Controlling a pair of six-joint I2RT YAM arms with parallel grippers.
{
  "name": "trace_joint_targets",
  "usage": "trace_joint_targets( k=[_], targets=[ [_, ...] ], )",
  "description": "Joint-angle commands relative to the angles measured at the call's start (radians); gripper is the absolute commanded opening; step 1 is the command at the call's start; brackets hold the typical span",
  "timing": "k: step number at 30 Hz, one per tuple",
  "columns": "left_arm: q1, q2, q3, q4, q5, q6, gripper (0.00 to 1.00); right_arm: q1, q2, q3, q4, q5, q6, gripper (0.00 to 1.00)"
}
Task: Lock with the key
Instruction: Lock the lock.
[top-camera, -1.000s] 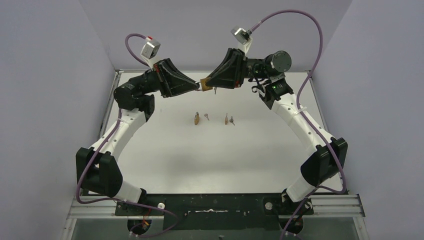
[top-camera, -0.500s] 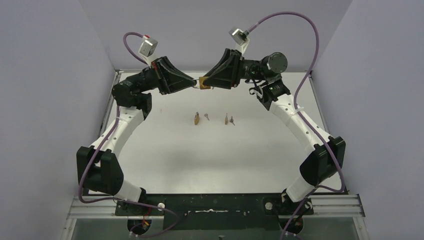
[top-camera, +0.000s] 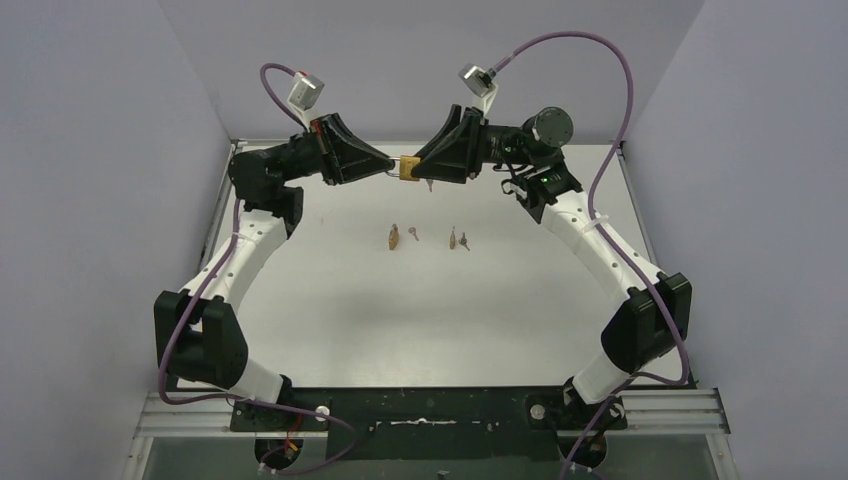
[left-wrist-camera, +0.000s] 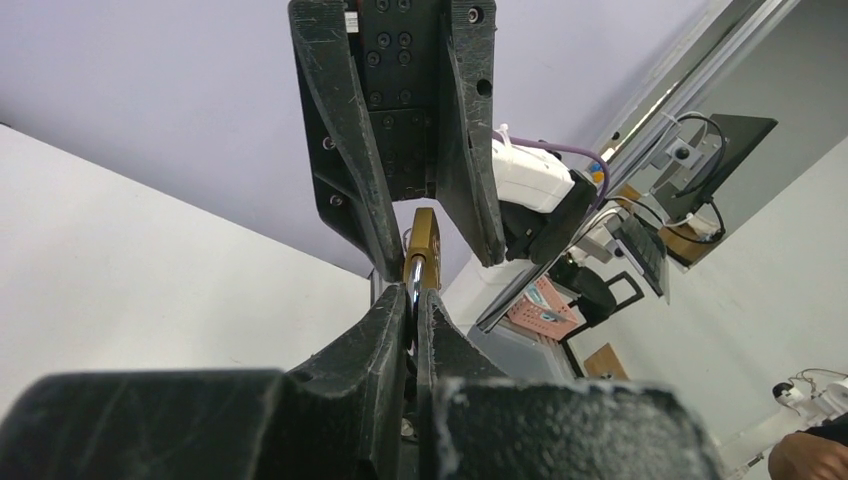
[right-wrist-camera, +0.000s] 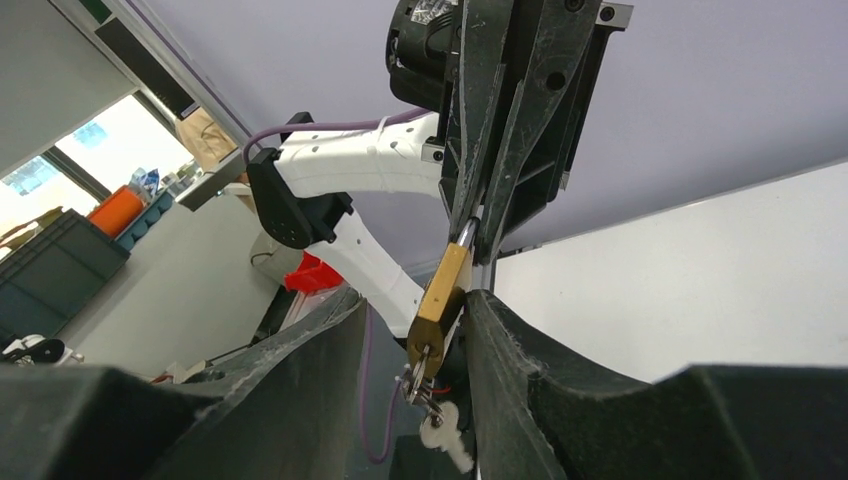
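Note:
A brass padlock (top-camera: 409, 168) hangs in the air above the far middle of the table, between the two grippers. My left gripper (top-camera: 392, 168) is shut on its steel shackle (left-wrist-camera: 413, 290), with the brass body (left-wrist-camera: 424, 240) sticking out beyond the fingertips. My right gripper (top-camera: 421, 171) faces it with the jaws spread around the lock body (right-wrist-camera: 443, 295). One finger (right-wrist-camera: 490, 320) lies against the brass side; the other finger (right-wrist-camera: 340, 320) stands clear of it. The key (right-wrist-camera: 420, 378) sits in the lock's bottom end, a ring and second key dangling from it.
Two more small padlocks (top-camera: 395, 237) (top-camera: 453, 238) lie on the white table (top-camera: 420, 320) mid-way back, each with a key (top-camera: 412, 235) (top-camera: 465, 241) beside it. Purple walls close in the left, right and far sides.
My right gripper's jaws have spread apart and let go of the key and padlock. Both wrists shifted slightly, and the key now dangles below the lock.

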Motion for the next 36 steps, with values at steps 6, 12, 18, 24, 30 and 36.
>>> trace_joint_targets(
  k=[6, 12, 18, 24, 30, 36],
  targets=[
    [0.03, -0.001, 0.041, -0.04, -0.031, 0.047, 0.0, -0.044, -0.096, -0.033, 0.059, -0.045, 0.012, 0.32],
    [0.031, -0.001, 0.037, -0.037, -0.031, 0.048, 0.0, -0.044, -0.094, -0.039, 0.055, -0.041, 0.009, 0.21],
    [0.032, -0.003, 0.031, -0.037, -0.028, 0.05, 0.0, -0.043, -0.089, -0.031, 0.019, -0.04, -0.015, 0.0],
    [0.056, -0.009, 0.031, -0.041, -0.016, 0.05, 0.0, -0.049, -0.126, -0.026, -0.201, -0.031, -0.183, 0.0],
    [0.109, -0.032, 0.028, -0.058, 0.006, 0.056, 0.0, -0.074, -0.176, -0.012, -0.547, 0.025, -0.452, 0.0],
    [0.144, -0.07, 0.01, -0.138, 0.045, 0.113, 0.0, -0.085, -0.186, 0.03, -0.836, 0.106, -0.655, 0.0]
  ],
)
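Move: The key's head, still in the lock, sits at the right end of the brass lock body, about 2 cm to the right of the right hand point and 1 cm below it, between the open right fingers. From that hand the lock body is some 2 cm to the left at its height, while the spare key dangles about 2 cm right and 4 cm below. From the left hand, clamped on the shackle, the key's head is roughly 7 cm right, 1 cm back and 1 cm up. The key in the lock gets pinched by its head: the right hand eases about 2 cm right off the lock body, pauses, and shuts its fingers. It then draws the key out to the right and down, fingers dipping and swinging clockwise some 10 degrees, as the left hand, keeping its grip on the shackle, carries the lock about 5 cm left and forward, mostly late. ##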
